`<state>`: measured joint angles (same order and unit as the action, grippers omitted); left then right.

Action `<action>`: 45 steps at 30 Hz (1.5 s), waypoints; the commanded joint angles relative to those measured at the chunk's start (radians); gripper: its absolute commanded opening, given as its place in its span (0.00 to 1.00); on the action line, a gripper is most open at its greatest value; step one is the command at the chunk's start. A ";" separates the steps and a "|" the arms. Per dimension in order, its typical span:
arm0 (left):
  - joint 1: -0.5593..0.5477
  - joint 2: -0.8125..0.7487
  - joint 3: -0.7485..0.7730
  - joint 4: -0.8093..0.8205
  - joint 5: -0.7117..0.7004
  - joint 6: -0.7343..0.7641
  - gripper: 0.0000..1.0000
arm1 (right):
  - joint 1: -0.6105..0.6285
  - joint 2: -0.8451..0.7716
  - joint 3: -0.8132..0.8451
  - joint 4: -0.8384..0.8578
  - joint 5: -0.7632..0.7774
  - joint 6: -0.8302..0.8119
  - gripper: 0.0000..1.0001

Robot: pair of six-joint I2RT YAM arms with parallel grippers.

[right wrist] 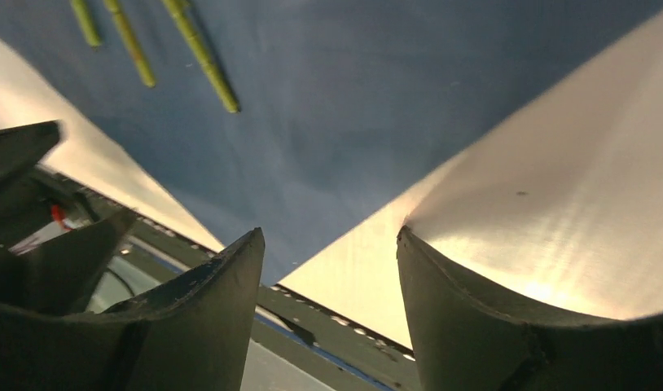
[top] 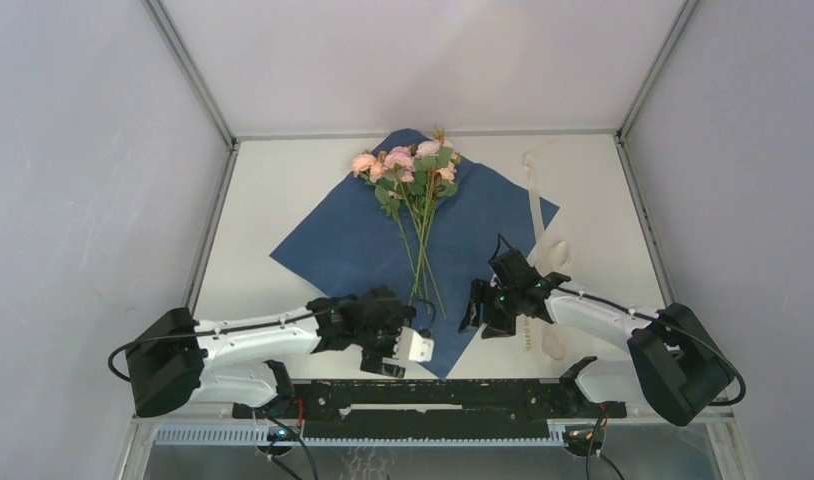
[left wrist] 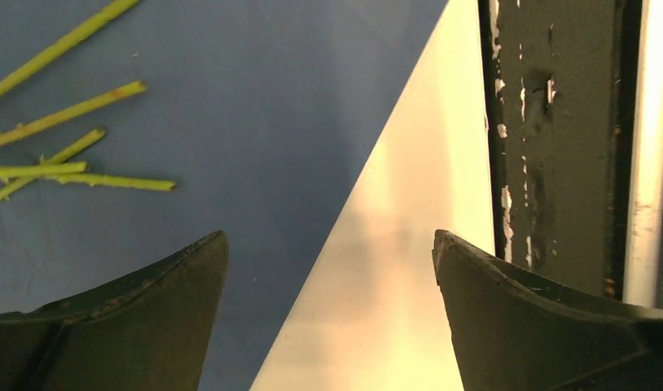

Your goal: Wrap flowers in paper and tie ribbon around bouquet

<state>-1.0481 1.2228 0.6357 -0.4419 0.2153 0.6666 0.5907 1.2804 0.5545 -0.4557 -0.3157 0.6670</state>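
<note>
The paper (top: 353, 240) lies flat as a dark navy diamond on the table. The flowers (top: 408, 165) rest on it, pink blooms at the far end and green stems (top: 423, 270) running toward me. A cream ribbon (top: 535, 210) lies along the paper's right side. My left gripper (top: 408, 350) hovers open over the paper's near corner (left wrist: 230, 98), with the stem ends (left wrist: 76, 167) ahead of it and nothing between its jaws (left wrist: 328, 244). My right gripper (top: 483, 312) stands open over the paper's right edge (right wrist: 353, 106) and holds nothing (right wrist: 330, 236). No wrapped bouquet is in view.
The black mounting rail (top: 433, 395) (left wrist: 548, 122) runs along the near table edge just behind both grippers. Bare pale tabletop (top: 273, 190) surrounds the paper. Grey walls enclose the table on three sides. The left arm's fingers (right wrist: 35, 163) show at the left of the right wrist view.
</note>
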 commanded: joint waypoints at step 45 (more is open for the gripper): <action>-0.090 -0.013 -0.079 0.261 -0.031 0.094 0.51 | 0.106 -0.005 -0.194 0.708 -0.115 0.491 0.00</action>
<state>-1.1320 1.1744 0.5198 -0.2436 0.1978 0.8032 0.7033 1.3148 0.3462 0.2604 -0.4473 1.1580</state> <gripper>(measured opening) 0.720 0.006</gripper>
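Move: My right hand, about 1 cm above the table, already straddles the near-right edge of the paper, which lies 1 cm to its left and level with it. My left hand hovers with the near-left edge 3 cm below, 1 cm back and 2 cm right. From my right hand, the paper's near corner is about 7 cm left and 10 back, the stem ends 10 left and 3 ahead, and the ribbon 11 right and 9 ahead. I sweep my right hand about 8 cm left, low across the paper, pushing its near-right edge towards my left hand and rolling the wrist some 25 degrees so the fingers swing towards upright. I shut them on the edge, then rise about 2 cm. My open left hand edges 2 cm right over the near-left edge, dips back and up, settles again and just begins to close. ##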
